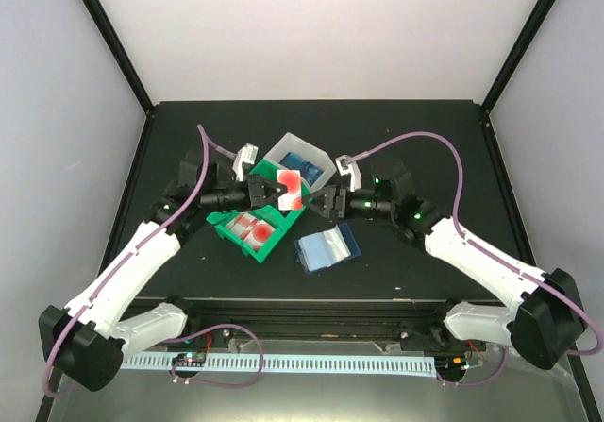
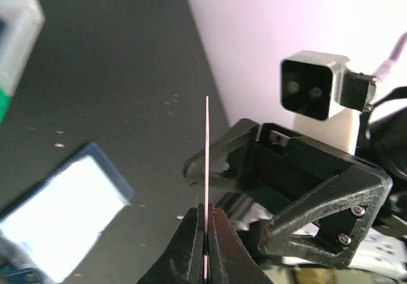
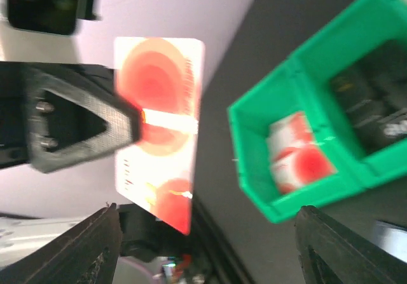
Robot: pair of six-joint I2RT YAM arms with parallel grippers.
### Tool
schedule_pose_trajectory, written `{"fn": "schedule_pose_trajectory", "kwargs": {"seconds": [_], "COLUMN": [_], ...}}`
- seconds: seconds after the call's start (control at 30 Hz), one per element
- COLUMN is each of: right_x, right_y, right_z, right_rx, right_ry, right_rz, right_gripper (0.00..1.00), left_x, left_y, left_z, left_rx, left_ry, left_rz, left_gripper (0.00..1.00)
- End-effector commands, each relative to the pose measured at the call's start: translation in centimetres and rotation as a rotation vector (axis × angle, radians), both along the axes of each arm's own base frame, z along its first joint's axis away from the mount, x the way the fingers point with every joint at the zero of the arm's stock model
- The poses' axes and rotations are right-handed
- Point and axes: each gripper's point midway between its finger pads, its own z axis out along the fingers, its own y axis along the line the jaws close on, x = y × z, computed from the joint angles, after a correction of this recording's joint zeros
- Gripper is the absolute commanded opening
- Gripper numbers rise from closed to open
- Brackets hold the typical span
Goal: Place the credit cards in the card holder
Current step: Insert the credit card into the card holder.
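Note:
My left gripper is shut on a red-and-white credit card and holds it above the table. In the left wrist view the card is edge-on, upright between the shut fingers. My right gripper is open and empty, facing the card from the right. In the right wrist view the card is face-on ahead of my open right gripper. The dark blue card holder lies open on the table, clear sleeves up, and also shows in the left wrist view.
A green bin holds red-and-white cards and black cards. A white bin behind it holds blue cards. Both bins stand left of and behind the holder. The black frame runs along the table's near edge.

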Motion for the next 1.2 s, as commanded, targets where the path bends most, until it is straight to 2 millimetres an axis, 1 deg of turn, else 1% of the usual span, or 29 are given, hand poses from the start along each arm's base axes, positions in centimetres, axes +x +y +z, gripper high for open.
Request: {"fn": "schedule_pose_trajectory", "kwargs": {"seconds": [0.0, 0.07, 0.27, 0.43, 0.53, 0.63, 0.7, 0.73, 0.83, 0.9, 0.97, 1.03, 1.1, 1.17], "right_x": [-2.3, -2.2, -2.7, -3.4, -3.8, -4.3, -4.6, -4.7, -4.4, -3.7, -2.8, -1.9, -1.1, -0.9], "right_y": [1.8, 2.0, 1.7, 1.9, 2.0, 1.9, 1.8, 1.7, 1.3, 0.7, -0.3, -1.7, -3.4, -4.6], "right_z": [4.0, 4.0, 4.7, 4.4, 5.0, 5.7, 6.2, 6.3, 6.2, 5.2, 3.8, 1.9, -0.8, -3.5], "right_rx": [0.205, 0.208, 0.247, 0.277, 0.311, 0.337, 0.349, 0.349, 0.322, 0.261, 0.205, 0.148, 0.069, 0.009], "right_ry": [0.081, 0.126, 0.168, 0.228, 0.23, 0.21, 0.193, 0.188, 0.145, 0.134, 0.154, 0.193, 0.272, 0.379], "right_rz": [0.145, 0.138, 0.129, 0.161, 0.189, 0.211, 0.23, 0.234, 0.21, 0.168, 0.124, 0.062, -0.02, -0.079], "right_gripper": [0.74, 0.68, 0.58, 0.38, 0.25, 0.12, 0.02, 0.01, 0.01, 0.01, 0.01, 0.01, 0.01, 0.01], "left_x": [-2.1, -2.6, -3.6, -4.3, -4.6, -4.7, -4.8, -4.7, -4.7, -4.5, -4.1, -3.7, -3.6, -3.5], "left_y": [-2.2, -2.3, -2.2, -2.3, -2.2, -2.1, -2.1, -2.1, -2.0, -1.5, -0.9, -0.4, -0.5, -1.0], "left_z": [3.5, 3.9, 4.4, 4.4, 4.1, 3.3, 3.0, 2.9, 2.4, 1.2, -0.3, -1.6, -2.6, -3.4], "left_rx": [-0.242, -0.276, -0.321, -0.357, -0.365, -0.358, -0.352, -0.347, -0.297, -0.241, -0.17, -0.106, -0.063, -0.046], "left_ry": [0.04, 0.061, 0.104, 0.125, 0.13, 0.14, 0.136, 0.126, 0.065, 0.056, 0.044, 0.027, -0.008, -0.018], "left_rz": [-0.147, -0.159, -0.181, -0.198, -0.199, -0.191, -0.191, -0.19, -0.181, -0.147, -0.104, -0.07, -0.068, -0.078], "left_gripper": [0.02, 0.02, 0.01, 0.02, 0.02, 0.03, 0.07, 0.13, 0.35, 0.46, 0.52, 0.54, 0.55, 0.55]}}
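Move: The left hand holds the red-and-white credit card by its left long edge and is taking it to the open right gripper, about 7 cm to its right, level in depth, 3 cm lower; the remaining cards lie 2 cm ahead, 8 cm left, 25 cm below it. From the right hand, the card's middle is about 5 cm left, 1 cm ahead, 2 cm higher; the card holder is 3 cm right, 1 cm back, 23 cm below. Rising about 5 cm while drawing back 4 and easing left, the right hand rolls some 20 degrees and shuts its fingers on the card's free right edge. The left hand meanwhile carries the card back about 4 cm and 2 cm right, tilting, then opens and lets go. The right hand finally swings right, down and forward with the card, about 5 cm, away from the left hand. ##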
